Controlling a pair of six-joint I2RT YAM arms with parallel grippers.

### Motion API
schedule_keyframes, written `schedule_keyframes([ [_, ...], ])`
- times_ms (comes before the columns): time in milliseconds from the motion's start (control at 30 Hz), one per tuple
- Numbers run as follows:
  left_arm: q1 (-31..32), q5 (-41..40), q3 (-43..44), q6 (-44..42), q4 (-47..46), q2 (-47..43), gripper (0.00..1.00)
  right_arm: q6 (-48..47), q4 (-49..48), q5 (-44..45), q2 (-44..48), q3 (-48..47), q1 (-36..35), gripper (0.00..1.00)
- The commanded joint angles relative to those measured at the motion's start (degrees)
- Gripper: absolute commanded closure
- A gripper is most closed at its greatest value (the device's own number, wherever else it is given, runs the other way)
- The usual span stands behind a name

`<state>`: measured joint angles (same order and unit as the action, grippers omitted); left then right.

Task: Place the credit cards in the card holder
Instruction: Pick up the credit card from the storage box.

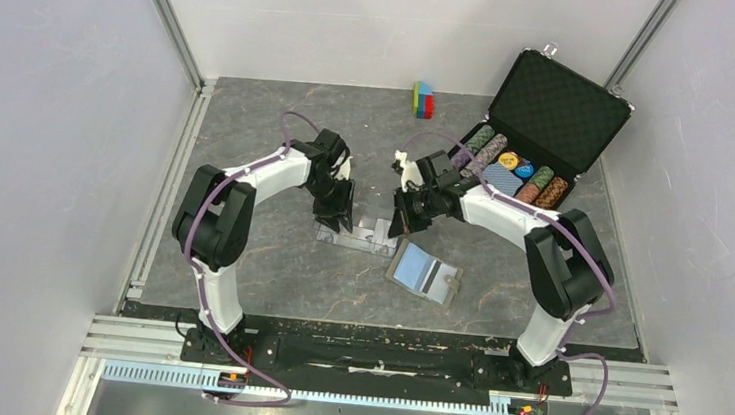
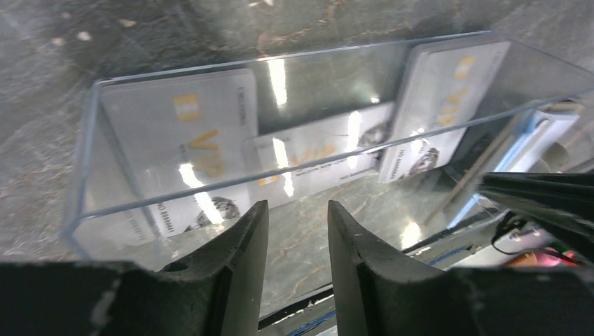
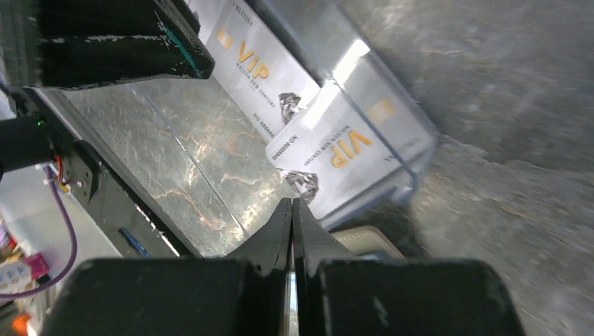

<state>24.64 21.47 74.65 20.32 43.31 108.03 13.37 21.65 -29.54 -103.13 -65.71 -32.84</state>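
Three pale credit cards with gold "VIP" print lie in a clear plastic case (image 1: pixel 366 233) at mid-table: one at the left (image 2: pixel 175 133), one in the middle (image 2: pixel 315 157), one at the right (image 2: pixel 448 91). My left gripper (image 2: pixel 298 206) hangs open at the case's near wall by its left end (image 1: pixel 334 220), with nothing between the fingers. My right gripper (image 3: pixel 291 203) is shut and empty, tips just short of the nearest card (image 3: pixel 343 150), at the case's right end (image 1: pixel 400 225). The taupe card holder (image 1: pixel 425 273) lies open in front of the case, blue lining up.
An open black briefcase (image 1: pixel 541 132) with poker chips and a blue deck stands at the back right. A small coloured block stack (image 1: pixel 422 99) sits at the back. Grey walls close in both sides, and a metal rail (image 1: pixel 327 390) runs along the near edge.
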Motion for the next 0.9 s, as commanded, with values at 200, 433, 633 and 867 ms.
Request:
schedule_keyframes([
  [200,1.5,-10.71,1.67,-1.28,3.19,1.26,0.55,0.3,-0.8,9.29,6.83,4.17,3.66,1.0],
  [433,2.51,-11.1,2.08,-0.94,3.1,3.66,0.55,-0.32,0.17,7.74,2.78,4.75,3.52,1.0],
  [633,2.91,-8.81,3.33,0.16,1.96,5.52,0.55,0.2,-2.24,2.51,-1.26,2.82,2.29,1.0],
  [867,3.32,-3.67,3.01,2.12,-2.05,4.9,0.55,0.5,-4.02,-0.58,-2.43,2.82,1.69,1.0],
])
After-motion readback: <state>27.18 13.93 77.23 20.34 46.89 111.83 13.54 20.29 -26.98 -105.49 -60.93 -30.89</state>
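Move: From the right gripper the card holder, skewed clockwise, lies about 8 cm to the right, 5 cm back and 5 cm lower; the storage box's middle is some 6 cm left and 2 cm ahead. From the left gripper the middle card in the box is about 3 cm right, 1 cm ahead and 4 cm below. The right card stack lies 9 cm right and 2 cm ahead of that gripper, the left stack 3 cm left and 1 cm ahead. Lift the closed right gripper a little and swing it forward and nearly 5 cm right, clear of the box's right end, then bring it down some 6 cm while drawing back and slightly left, so its tips push the holder's far-left corner back. Swing the half-open left gripper 2 cm left and 2 cm down over the box, tipping it about 10 degrees nearer vertical, then ease about 1 cm right. ##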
